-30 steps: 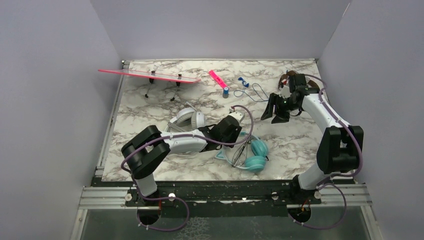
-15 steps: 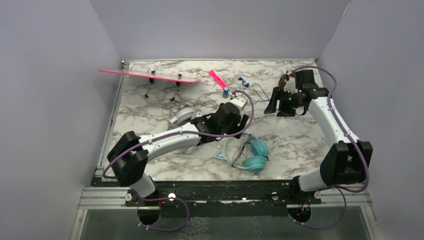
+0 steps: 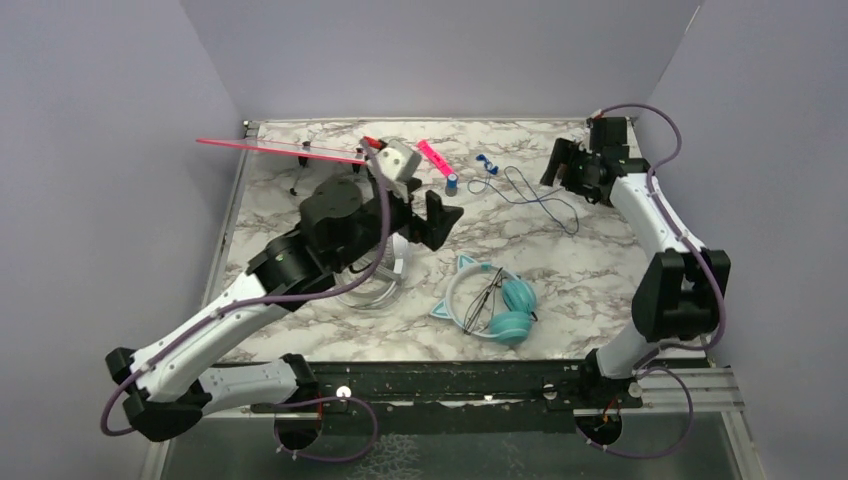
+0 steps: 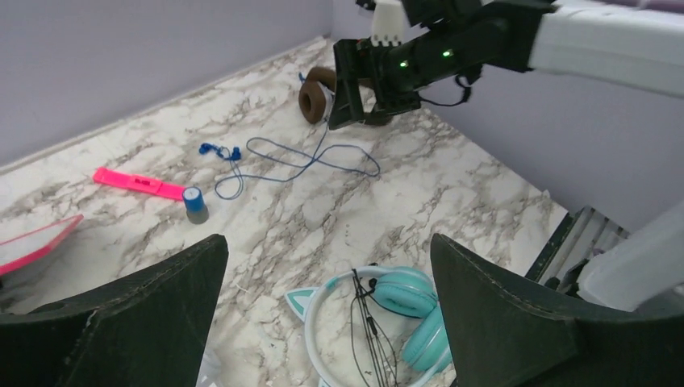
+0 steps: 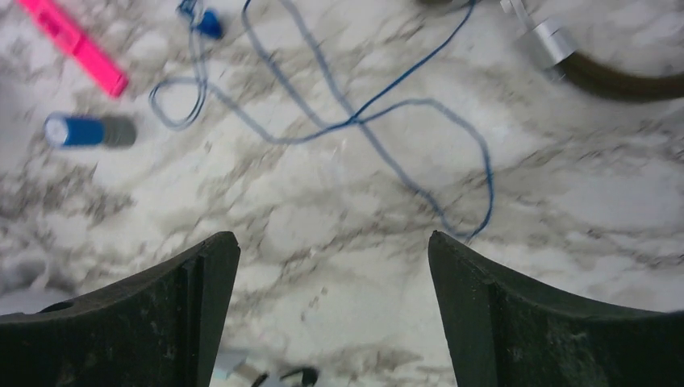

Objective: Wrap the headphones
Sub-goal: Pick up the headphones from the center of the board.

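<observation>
The teal cat-ear headphones (image 3: 490, 305) lie near the table's front middle with their dark cord bunched across the band; they also show in the left wrist view (image 4: 379, 310). The white-grey headphones (image 3: 398, 256) are mostly hidden under my left arm. The brown headphones (image 4: 314, 93) lie at the back right corner, and their band shows in the right wrist view (image 5: 621, 82). My left gripper (image 3: 418, 222) is open and empty, raised high above the table (image 4: 327, 314). My right gripper (image 3: 562, 166) is open and empty beside the brown set (image 5: 331, 314).
A loose blue cord (image 3: 530, 190) with blue earbuds (image 3: 487, 162) lies left of the right gripper. A pink marker (image 3: 433, 156) and a small blue cylinder (image 3: 452, 182) sit at the back middle. A pink board on a stand (image 3: 300, 152) is at the back left.
My left arm has risen and swung back-left, away from the teal headphones. My right gripper has moved toward the back right corner, over the blue cord.
</observation>
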Controlling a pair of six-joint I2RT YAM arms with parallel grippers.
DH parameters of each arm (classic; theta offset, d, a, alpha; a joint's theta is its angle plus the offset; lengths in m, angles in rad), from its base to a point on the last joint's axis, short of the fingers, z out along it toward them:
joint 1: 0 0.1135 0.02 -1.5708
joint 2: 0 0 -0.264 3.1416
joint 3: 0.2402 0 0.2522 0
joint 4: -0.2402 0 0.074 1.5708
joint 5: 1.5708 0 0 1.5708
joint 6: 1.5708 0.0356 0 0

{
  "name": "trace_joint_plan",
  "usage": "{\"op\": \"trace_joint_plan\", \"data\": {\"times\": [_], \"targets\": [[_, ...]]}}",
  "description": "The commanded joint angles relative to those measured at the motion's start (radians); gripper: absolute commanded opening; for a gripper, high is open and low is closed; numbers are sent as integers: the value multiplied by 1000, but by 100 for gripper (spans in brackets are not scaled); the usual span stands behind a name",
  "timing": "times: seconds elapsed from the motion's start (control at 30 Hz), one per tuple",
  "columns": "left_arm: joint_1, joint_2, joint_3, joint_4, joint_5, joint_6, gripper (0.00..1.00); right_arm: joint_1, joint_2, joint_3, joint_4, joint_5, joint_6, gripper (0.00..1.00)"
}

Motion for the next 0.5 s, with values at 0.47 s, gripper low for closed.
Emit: {"op": "trace_joint_plan", "data": {"times": [0.47], "targets": [[2,-224,-168,-65,-50,46,96,-314,449,304,266,281,326,90]]}}
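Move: Ahead and to the right of the right hand, the brown headphones lie in the far right corner, their middle about 12 cm farther out, 13 cm right and 13 cm below. The blue earphone cord lies some 5 cm ahead and 5 cm left of this hand; the blue bottle is about 8 cm ahead and 24 cm left, both down on the table. From the left hand the brown headphones are roughly 30 cm ahead, 39 cm right and 33 cm lower. Swinging right and forward, the wide-open right hand travels about 20 cm towards the brown headphones, first more forward, then almost purely right, sinking slightly and turning some 35 degrees clockwise to hover over them without visible contact. The empty left hand, open, drifts some 6 cm left and a little back; it rises briefly, then settles again. ##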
